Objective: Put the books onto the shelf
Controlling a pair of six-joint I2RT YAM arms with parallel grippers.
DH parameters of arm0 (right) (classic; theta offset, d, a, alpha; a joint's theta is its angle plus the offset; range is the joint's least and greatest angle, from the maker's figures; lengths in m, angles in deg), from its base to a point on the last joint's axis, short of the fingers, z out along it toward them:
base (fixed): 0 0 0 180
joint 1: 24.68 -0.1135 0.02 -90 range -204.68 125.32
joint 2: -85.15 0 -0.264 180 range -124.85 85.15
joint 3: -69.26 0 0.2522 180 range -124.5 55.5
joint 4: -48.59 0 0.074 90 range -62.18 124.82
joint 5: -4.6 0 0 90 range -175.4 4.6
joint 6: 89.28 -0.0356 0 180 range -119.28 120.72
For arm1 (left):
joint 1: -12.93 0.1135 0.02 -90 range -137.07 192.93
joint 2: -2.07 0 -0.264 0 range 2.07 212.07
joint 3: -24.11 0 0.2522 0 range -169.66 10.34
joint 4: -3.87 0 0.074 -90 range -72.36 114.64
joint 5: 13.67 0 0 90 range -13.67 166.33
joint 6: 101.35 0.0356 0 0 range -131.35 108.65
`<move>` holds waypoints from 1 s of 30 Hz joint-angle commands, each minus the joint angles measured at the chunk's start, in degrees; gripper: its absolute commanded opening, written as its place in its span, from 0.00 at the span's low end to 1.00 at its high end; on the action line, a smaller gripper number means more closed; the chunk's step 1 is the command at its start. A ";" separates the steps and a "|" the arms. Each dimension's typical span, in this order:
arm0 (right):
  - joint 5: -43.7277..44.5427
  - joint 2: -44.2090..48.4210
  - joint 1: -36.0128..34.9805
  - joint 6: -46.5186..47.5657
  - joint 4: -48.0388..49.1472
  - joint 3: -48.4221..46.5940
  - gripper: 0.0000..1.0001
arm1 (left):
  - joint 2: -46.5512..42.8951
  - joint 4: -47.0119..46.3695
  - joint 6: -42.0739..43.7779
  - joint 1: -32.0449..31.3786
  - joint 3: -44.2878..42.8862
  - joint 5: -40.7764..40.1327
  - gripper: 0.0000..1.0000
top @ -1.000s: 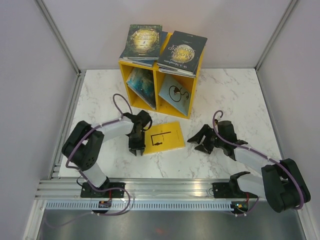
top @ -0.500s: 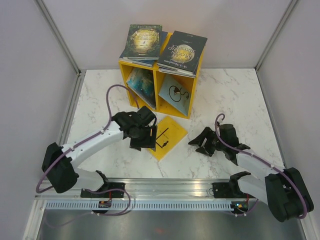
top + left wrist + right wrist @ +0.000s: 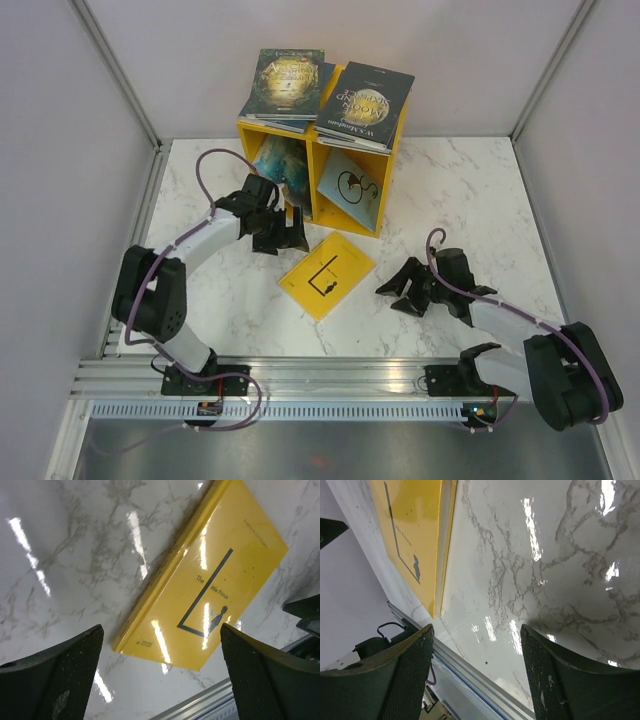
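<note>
A yellow book (image 3: 327, 276) lies flat and diagonal on the marble in front of the yellow shelf (image 3: 311, 182). My left gripper (image 3: 281, 243) hovers open just left of the book, near the shelf's left compartment, with nothing between its fingers. In the left wrist view the book (image 3: 210, 580) lies beyond the gripper (image 3: 162, 680), untouched. My right gripper (image 3: 397, 298) stands open to the right of the book, empty; the right wrist view shows the book's edge (image 3: 415, 535). A teal book (image 3: 272, 163) and a pale grey one (image 3: 350, 188) lean inside the shelf. Two stacks of books (image 3: 285, 85) (image 3: 365, 105) lie on top.
Grey walls enclose the table on three sides. An aluminium rail (image 3: 330, 370) runs along the near edge by the arm bases. The left arm's elbow (image 3: 150, 290) sits at the table's left edge.
My left gripper opened and let go of the yellow book, then drew back toward the shelf's left compartment. The book turned and now lies diagonal. The right gripper barely shifted.
</note>
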 commanded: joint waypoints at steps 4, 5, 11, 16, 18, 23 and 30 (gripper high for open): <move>0.09 -8.25 -0.21 1.93 2.14 -3.39 0.74 | 6.75 -15.52 6.27 0.25 1.36 12.79 1.00; 0.01 -9.31 -0.12 2.19 2.50 -3.83 0.74 | 7.37 -15.52 6.27 0.16 1.89 12.79 1.00; 0.01 -18.89 -0.21 3.61 4.60 -9.01 0.73 | 9.92 -22.01 5.91 -0.37 7.59 14.63 0.97; 1.14 -26.45 -0.30 0.01 10.84 -10.95 0.73 | 10.71 -26.24 3.72 -1.95 13.49 19.11 0.97; 1.67 -29.42 -0.65 -2.01 13.83 -11.13 0.72 | 11.32 -27.11 3.11 -3.87 15.15 20.60 0.97; 1.85 -34.19 -3.10 -5.18 19.63 -10.25 0.71 | 10.63 -34.22 -2.95 -8.71 18.50 27.11 0.96; 2.64 -32.88 -6.19 -7.56 22.02 -6.12 0.70 | 7.64 -55.12 -17.98 -11.00 27.01 30.72 0.96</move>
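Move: The yellow Little Prince book lies flat and askew, its middle about 10 cm to the left gripper's right, 7 cm nearer the base and 7 cm below. From the left gripper, the shelf's middle is roughly 11 cm ahead, 9 cm right and 5 cm higher, and the leaning cat book inside some 12 cm ahead, 14 cm right and 2 cm up. For the right gripper, the yellow book is about 16 cm left, 4 cm ahead and 2 cm lower. Bring the open left gripper down about 5 cm onto the yellow book's spine side, easing slightly forward at first, then sweep it right and back, rolling its right side up some 30 degrees and turning it clockwise, one finger against the spine. Meanwhile slide the open right gripper low, forward and left about 9 cm, until its fingers straddle the book's right edge, one over the cover, one beneath. ##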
